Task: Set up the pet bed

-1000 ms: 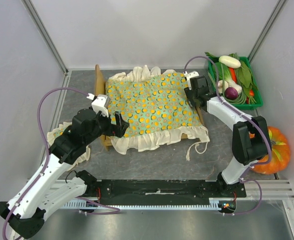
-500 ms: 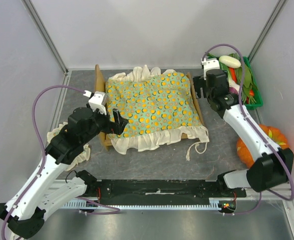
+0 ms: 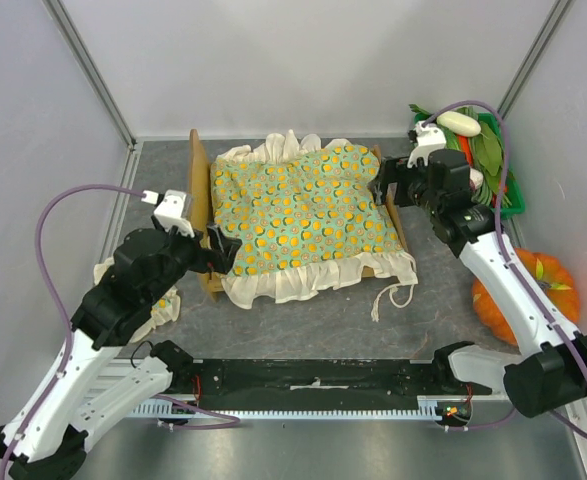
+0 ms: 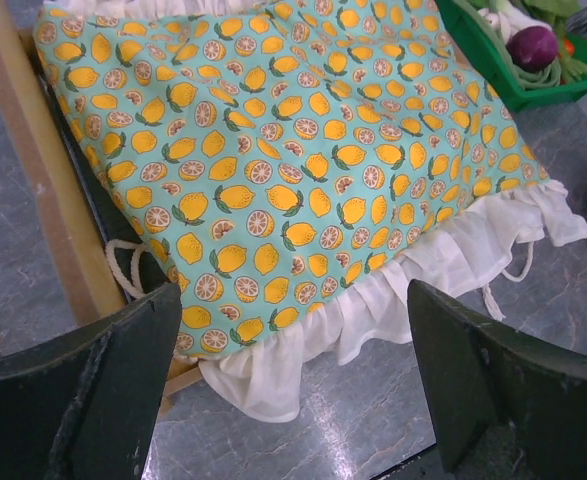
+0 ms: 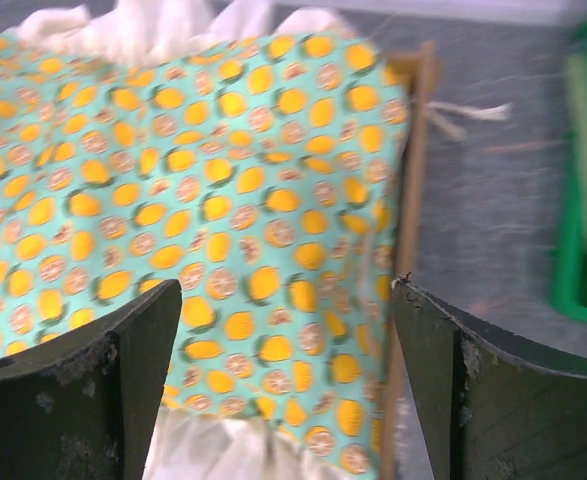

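Observation:
The pet bed (image 3: 199,185) is a light-wood frame with its tall headboard at the left. A green lemon-print cushion (image 3: 303,210) with a white frill fills it and hangs over its near side. My left gripper (image 3: 225,248) is open at the cushion's near-left corner, holding nothing. In the left wrist view the cushion (image 4: 293,170) and the wooden rail (image 4: 43,170) lie just beyond the open gripper (image 4: 293,380). My right gripper (image 3: 386,182) hovers open above the bed's far-right corner. The right wrist view shows the cushion (image 5: 193,200) and the rail (image 5: 413,170) below the empty gripper (image 5: 288,370).
A green crate (image 3: 508,207) of vegetables stands at the far right, close behind my right gripper. An orange pumpkin (image 3: 543,290) sits at the right edge. A small matching pillow (image 3: 169,303) lies under my left arm. A white cord (image 3: 393,298) trails by the bed's near-right corner.
My right gripper has let go of the cushion's right edge, opened wide and lifted back off it. My left arm has drawn back a little to the near left, still open.

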### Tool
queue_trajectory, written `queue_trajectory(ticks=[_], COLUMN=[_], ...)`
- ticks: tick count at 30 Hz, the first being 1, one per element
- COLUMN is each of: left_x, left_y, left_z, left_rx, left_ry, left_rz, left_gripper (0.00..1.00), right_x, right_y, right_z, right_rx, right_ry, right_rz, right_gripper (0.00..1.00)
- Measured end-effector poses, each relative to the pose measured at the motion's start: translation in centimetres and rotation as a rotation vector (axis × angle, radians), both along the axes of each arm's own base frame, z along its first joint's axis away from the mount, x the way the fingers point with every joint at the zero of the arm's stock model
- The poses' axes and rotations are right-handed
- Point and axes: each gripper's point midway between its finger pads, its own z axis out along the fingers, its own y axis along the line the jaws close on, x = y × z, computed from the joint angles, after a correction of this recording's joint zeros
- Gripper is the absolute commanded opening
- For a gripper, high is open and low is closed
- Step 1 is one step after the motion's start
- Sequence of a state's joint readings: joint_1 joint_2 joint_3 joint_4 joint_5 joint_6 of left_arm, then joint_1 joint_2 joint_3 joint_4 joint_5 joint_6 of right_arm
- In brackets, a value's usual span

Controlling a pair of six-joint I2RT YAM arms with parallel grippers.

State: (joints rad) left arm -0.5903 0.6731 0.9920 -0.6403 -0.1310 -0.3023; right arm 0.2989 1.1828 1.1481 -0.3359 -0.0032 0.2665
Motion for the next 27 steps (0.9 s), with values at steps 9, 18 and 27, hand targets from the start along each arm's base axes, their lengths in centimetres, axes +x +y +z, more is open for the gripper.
queue_trajectory(ticks=[9, 18, 27], left_x=[0.0, 0.3, 0.5], left_y=[0.5, 0.8, 2.0], left_z=[-0.2, -0.7, -1.4], left_rx=[-0.001, 0.005, 0.004], left_ry=[0.007, 0.024, 0.052], left_rz=[0.027, 0.059, 0.146], left_gripper=[1.0, 1.0, 1.0], right_x=[-3.8, -9.5, -15.8], right_y=[9.7, 15.9, 21.9], right_z=[-2.2, -5.7, -7.6], right_rx=[0.109, 0.113, 0.137], right_ry=[0.124, 0.206, 0.212], right_rz=[0.273, 0.359, 0.439], right_gripper=[0.93, 0.66, 0.64])
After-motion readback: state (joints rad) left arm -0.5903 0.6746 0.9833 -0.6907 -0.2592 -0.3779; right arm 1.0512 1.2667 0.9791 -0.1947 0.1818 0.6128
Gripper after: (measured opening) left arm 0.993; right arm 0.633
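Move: The bed cushion's frilled near-left corner lies almost under the open left hand, about 3 cm ahead, 1 cm to its left and some 20 cm below. From the left hand, the upright headboard's middle is roughly 16 cm ahead and 7 cm left, and the small pillow 20 cm left, level with it. From the right hand that cushion corner is some 34 cm left and 12 cm back, 20 cm lower; the loose ties lie 17 cm back and 3 cm right. Empty and touching nothing, the right hand sweeps fast over the cushion towards its near-left corner, about 22 cm left and 16 cm back, sinking roughly 8 cm on the way. It swings some 25 degrees counter-clockwise, noses down a little, and its fingers narrow to about two thirds open. The left hand stays wide open above the corner, easing a couple of centimetres left and slightly down as it turns a little counter-clockwise. ##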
